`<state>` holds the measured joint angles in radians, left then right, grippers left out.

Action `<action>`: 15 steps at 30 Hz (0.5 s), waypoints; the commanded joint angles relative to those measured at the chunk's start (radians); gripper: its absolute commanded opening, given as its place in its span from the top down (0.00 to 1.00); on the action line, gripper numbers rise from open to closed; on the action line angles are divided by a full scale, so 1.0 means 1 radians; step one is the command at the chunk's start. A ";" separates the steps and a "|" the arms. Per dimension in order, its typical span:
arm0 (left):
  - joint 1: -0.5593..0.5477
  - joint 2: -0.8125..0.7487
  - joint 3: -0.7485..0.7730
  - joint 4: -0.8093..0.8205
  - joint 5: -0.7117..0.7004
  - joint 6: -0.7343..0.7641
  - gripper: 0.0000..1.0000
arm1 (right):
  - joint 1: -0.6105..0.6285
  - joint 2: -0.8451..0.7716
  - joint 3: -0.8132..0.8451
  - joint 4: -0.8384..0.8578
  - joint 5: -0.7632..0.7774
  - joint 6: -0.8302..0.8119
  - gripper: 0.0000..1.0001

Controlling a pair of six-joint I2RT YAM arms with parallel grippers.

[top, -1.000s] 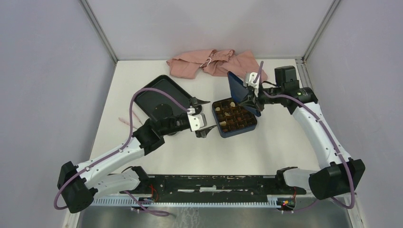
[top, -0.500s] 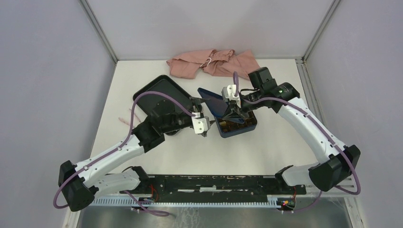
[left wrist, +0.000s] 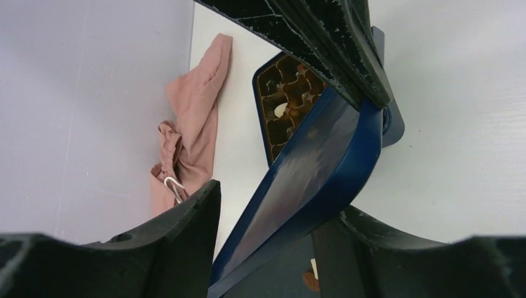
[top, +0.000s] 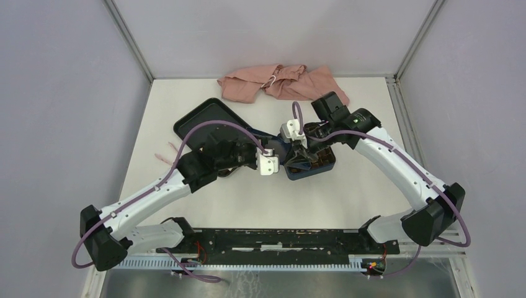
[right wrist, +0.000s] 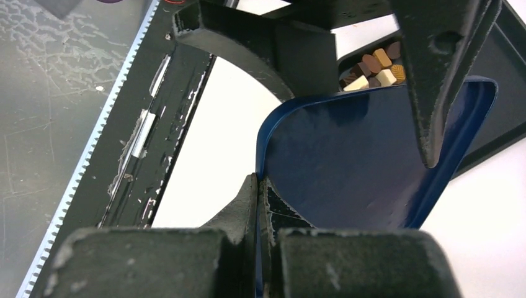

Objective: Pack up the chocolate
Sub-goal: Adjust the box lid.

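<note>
The dark blue box (top: 324,164) with its brown gridded insert (left wrist: 291,99) sits mid-table, with a cream chocolate (left wrist: 280,110) in one cell. More chocolate (right wrist: 372,65), brown and cream, lies in the black tray (top: 198,118). My right gripper (right wrist: 260,180) is shut on the rim of the blue lid (right wrist: 360,161), holding it tilted over the box's left side. My left gripper (left wrist: 276,205) straddles that lid's lower edge (left wrist: 310,167), jaws open on either side of it. In the top view, left gripper (top: 283,156) and right gripper (top: 299,156) meet at the lid.
A crumpled pink cloth (top: 279,84) lies at the back of the table. The black tray's rim (right wrist: 490,136) is just left of the box. Grey walls enclose the table on both sides and behind. The arm bases' black rail (top: 279,239) runs along the near edge.
The right gripper swung the lid from upright at the box's far right, leftward and down over the box. The left gripper moved right onto the lid's edge and its jaws narrowed.
</note>
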<state>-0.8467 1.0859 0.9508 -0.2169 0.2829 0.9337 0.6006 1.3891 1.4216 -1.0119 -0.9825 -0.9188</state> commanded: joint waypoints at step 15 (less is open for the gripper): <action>-0.005 -0.006 0.086 -0.146 0.090 0.097 0.98 | 0.010 0.053 0.089 -0.054 -0.102 -0.064 1.00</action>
<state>-0.8513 1.1007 0.9794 -0.4091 0.3302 1.0241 0.5976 1.4338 1.4597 -1.0695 -1.0111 -0.9657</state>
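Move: The box lid already stands between my open left fingers, its middle about 2 cm ahead of that hand, 1 cm to the right and 4 cm below. The chocolate box lies some 11 cm to the right, 2 cm ahead and 15 cm down, and the dark tray some 20 cm left, 8 cm ahead and about 17 cm down. From my right hand, which pinches the lid's edge, the lid's middle is about 7 cm ahead, 3 cm left and 4 cm below. I shut my left fingers from about two-thirds open to nearly closed and pinch the lid's rim between the tips. As they close, this hand sinks about 3 cm and draws back 2 cm, rolling some 10 degrees with its left side rising. My right hand stays in place and keeps its pinch on the lid. ##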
